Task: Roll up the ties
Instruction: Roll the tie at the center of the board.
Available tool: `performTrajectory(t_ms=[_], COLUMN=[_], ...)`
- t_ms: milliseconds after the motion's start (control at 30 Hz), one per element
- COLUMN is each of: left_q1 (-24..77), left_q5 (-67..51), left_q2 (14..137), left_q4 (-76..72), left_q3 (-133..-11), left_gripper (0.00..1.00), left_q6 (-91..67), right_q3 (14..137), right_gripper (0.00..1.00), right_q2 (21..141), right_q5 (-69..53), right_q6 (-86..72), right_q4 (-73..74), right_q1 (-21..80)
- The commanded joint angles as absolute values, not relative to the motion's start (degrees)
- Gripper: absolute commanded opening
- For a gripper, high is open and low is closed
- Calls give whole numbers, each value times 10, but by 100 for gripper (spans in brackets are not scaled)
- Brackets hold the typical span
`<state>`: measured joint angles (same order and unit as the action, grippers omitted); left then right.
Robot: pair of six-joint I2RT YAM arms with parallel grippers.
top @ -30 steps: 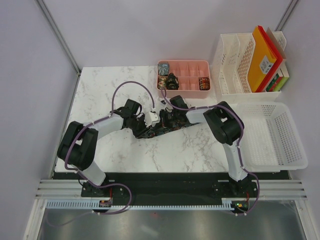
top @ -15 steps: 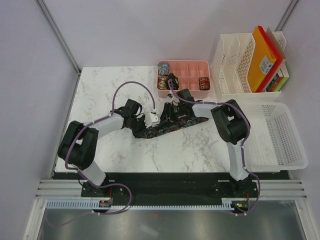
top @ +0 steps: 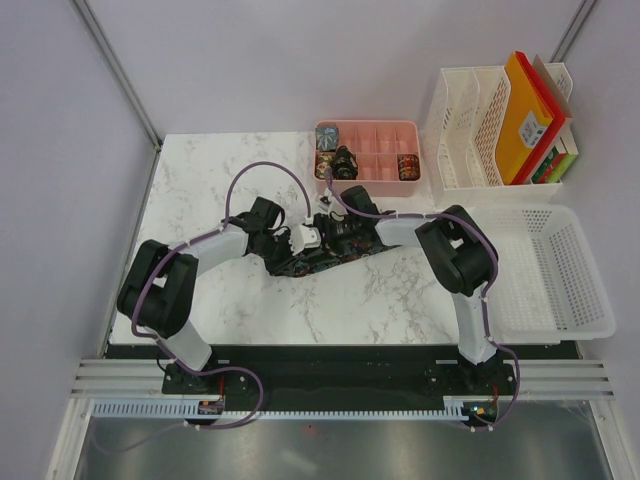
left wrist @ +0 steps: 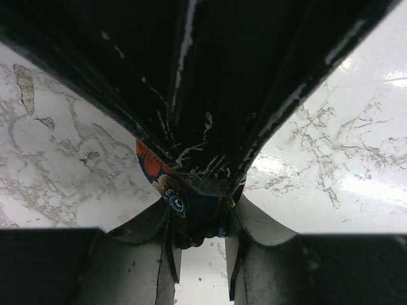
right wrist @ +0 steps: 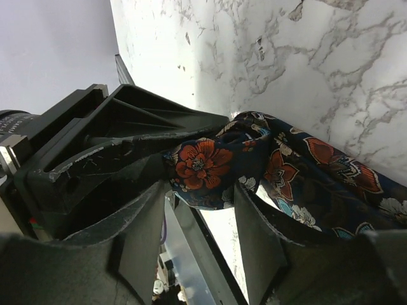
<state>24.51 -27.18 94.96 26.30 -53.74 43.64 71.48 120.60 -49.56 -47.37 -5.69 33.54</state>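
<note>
A dark tie (top: 350, 252) with red-orange flowers lies as a strip across the middle of the marble table (top: 210, 190). Its left end is bunched into a small fold where both grippers meet. My left gripper (top: 303, 239) is shut on that fold; in the left wrist view the fabric (left wrist: 191, 219) is pinched between the fingertips of this gripper (left wrist: 200, 251). My right gripper (top: 326, 230) faces it from the right. In the right wrist view that gripper (right wrist: 203, 203) is open, and its jaws straddle the flowered fold (right wrist: 203, 164) beside the left gripper's black body (right wrist: 95, 146).
A pink compartment tray (top: 380, 128) at the back holds rolled ties: grey-blue (top: 327, 137), dark (top: 345, 160) and red-orange (top: 408, 167). A white file rack (top: 470, 130) with books stands back right. A white basket (top: 545, 270) sits at the right edge.
My right gripper's jaws have gone from shut to open. That arm swung a little toward the tray and came back to the fold. The left gripper closed slightly and has held its grip.
</note>
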Motion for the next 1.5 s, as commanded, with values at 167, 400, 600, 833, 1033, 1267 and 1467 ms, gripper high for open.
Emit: performTrajectory(t_ms=[167,400,600,833,1033,1267,1467], left_q1=[246,242,241,241,242,263,275], left_q5=[-265,-277,-305,-309,-294,-239,-256], left_q2=[961,941,921,919,923,946,969], left_q4=[279,282,283,278,236,158,152], left_q3=[-552,-551,-555,-561,-563,-545,-548], left_gripper=[25,48,65,73,80,84,79], left_q6=[454,444,425,411,363,340,356], right_q3=[725,702,697,696,677,680,675], right_gripper=[18,0,0,0,0,0,0], right_q2=[1221,1233,1249,1266,1259,1255,1255], right_q5=[-481,-456,-438,-427,-417,-420,-419], right_q6=[-452,-420,-392,-374,-360,-366,-371], right_q4=[-64,-41,-27,-14,-5,-10,-10], right_q1=[337,316,300,287,285,288,296])
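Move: The tie's rolled end is still pinched between the left fingertips, its middle about 1 cm ahead and 2 cm right of that hand. From the open right hand the rolled end lies some 2 cm left, 1 cm back and 2 cm below. The flat tie tail runs off to the right, its middle roughly 13 cm right of the right hand and 4 cm below; the pink tray sits about 19 cm ahead of that hand and 9 cm right. Close the right fingers on the folded edge of the tie roll, then bring them down about 4 cm and right nearly as far, easing slightly forward, and keep the pinch there. As the right hand closes, open the left fingers wide to let go of the roll; lift about 1 cm, then shift roughly 2 cm forward and right, keeping them spread around it. ##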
